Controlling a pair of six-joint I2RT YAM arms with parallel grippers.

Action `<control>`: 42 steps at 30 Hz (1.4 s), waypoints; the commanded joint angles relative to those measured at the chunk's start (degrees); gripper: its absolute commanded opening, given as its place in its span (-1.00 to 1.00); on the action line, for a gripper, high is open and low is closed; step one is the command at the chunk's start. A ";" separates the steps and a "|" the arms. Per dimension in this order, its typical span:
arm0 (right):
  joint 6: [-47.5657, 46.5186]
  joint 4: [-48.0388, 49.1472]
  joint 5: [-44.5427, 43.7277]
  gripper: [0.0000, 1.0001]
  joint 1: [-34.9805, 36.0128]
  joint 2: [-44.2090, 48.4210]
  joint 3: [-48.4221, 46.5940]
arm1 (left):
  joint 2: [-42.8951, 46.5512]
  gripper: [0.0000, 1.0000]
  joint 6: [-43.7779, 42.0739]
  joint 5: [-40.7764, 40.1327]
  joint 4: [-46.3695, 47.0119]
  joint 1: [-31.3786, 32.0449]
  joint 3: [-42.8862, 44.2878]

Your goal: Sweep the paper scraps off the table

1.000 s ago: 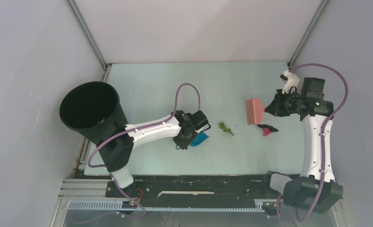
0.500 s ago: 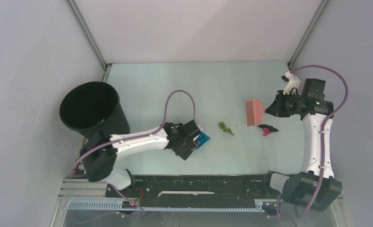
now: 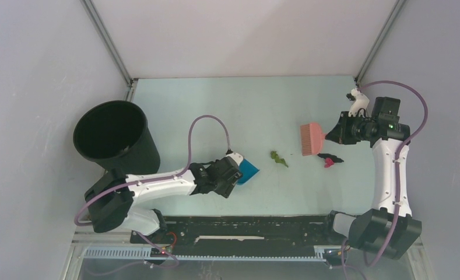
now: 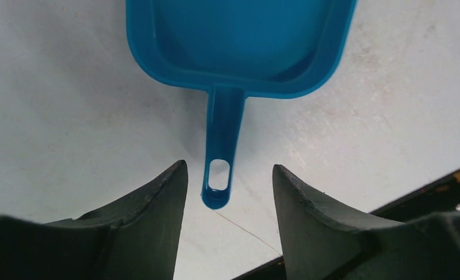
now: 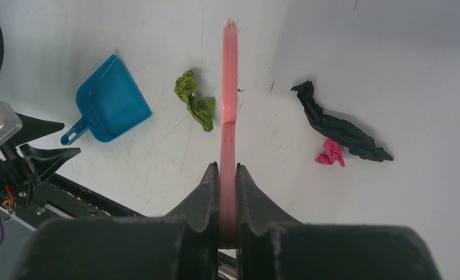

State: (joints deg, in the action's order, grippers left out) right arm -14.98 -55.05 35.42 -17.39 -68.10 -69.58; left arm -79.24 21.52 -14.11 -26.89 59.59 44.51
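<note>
The blue dustpan (image 4: 239, 46) lies flat on the pale green table (image 3: 216, 105), mouth facing away from my left gripper (image 4: 230, 165). That gripper is open; the tip of the dustpan handle (image 4: 218, 181) lies between its fingertips, touching neither. My right gripper (image 5: 227, 166) is shut on the pink brush (image 5: 229, 116), whose bristle head (image 3: 312, 138) hangs over the table. Paper scraps lie close by: a green one (image 5: 195, 105) left of the brush, and a black one (image 5: 341, 131) and a small magenta one (image 5: 331, 153) to its right.
A tall black bin (image 3: 113, 137) stands at the table's left edge, beside the left arm. A black rail (image 3: 245, 224) runs along the near edge. Grey walls close in the back and both sides.
My left gripper has opened and is now closing around the dustpan handle. The dustpan stays on the table. The right arm and brush have barely shifted.
</note>
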 commanded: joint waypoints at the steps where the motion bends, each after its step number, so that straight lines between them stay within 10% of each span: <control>1: -0.21 1.14 2.03 -1.00 -0.37 0.27 -0.23 | 1.15 0.23 1.69 -4.17 7.94 0.35 -2.93; 15: -0.06 0.96 1.59 -1.00 -0.37 0.57 -0.20 | 0.76 -0.18 1.40 -2.63 12.87 0.35 -6.63; 24: -7.10 -8.22 -9.65 -1.00 -1.86 0.44 -6.76 | 6.75 -0.40 1.17 -3.03 -2.17 0.52 3.09; 33: -14.90 -18.70 -20.16 -1.00 -13.61 -3.86 -15.89 | 6.79 -0.60 -7.97 -7.03 -14.39 0.32 19.46; 42: -20.80 -20.44 -15.36 -1.00 -25.74 -3.38 -13.86 | 4.63 -0.74 -7.58 -5.10 -11.20 -0.27 16.81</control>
State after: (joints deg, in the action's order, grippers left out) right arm -31.77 -73.63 17.52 -41.08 -72.79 -84.47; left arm -74.98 14.44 -19.79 -39.07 59.61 63.46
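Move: The dustpan handle lies about 3 cm below the left hand, its middle 1 cm ahead and 1 cm to the right, between the open fingers; the green scrap is some 10 cm ahead and 17 cm right. The right hand holds the brush roughly 20 cm above the table, the black scrap level ahead and about 5 cm right, the pink one 2 cm nearer, the table's right edge some 20 cm right. Left dips, pinches the dustpan handle, lifts about 15 cm; right carries the brush about 15 cm right and back. ##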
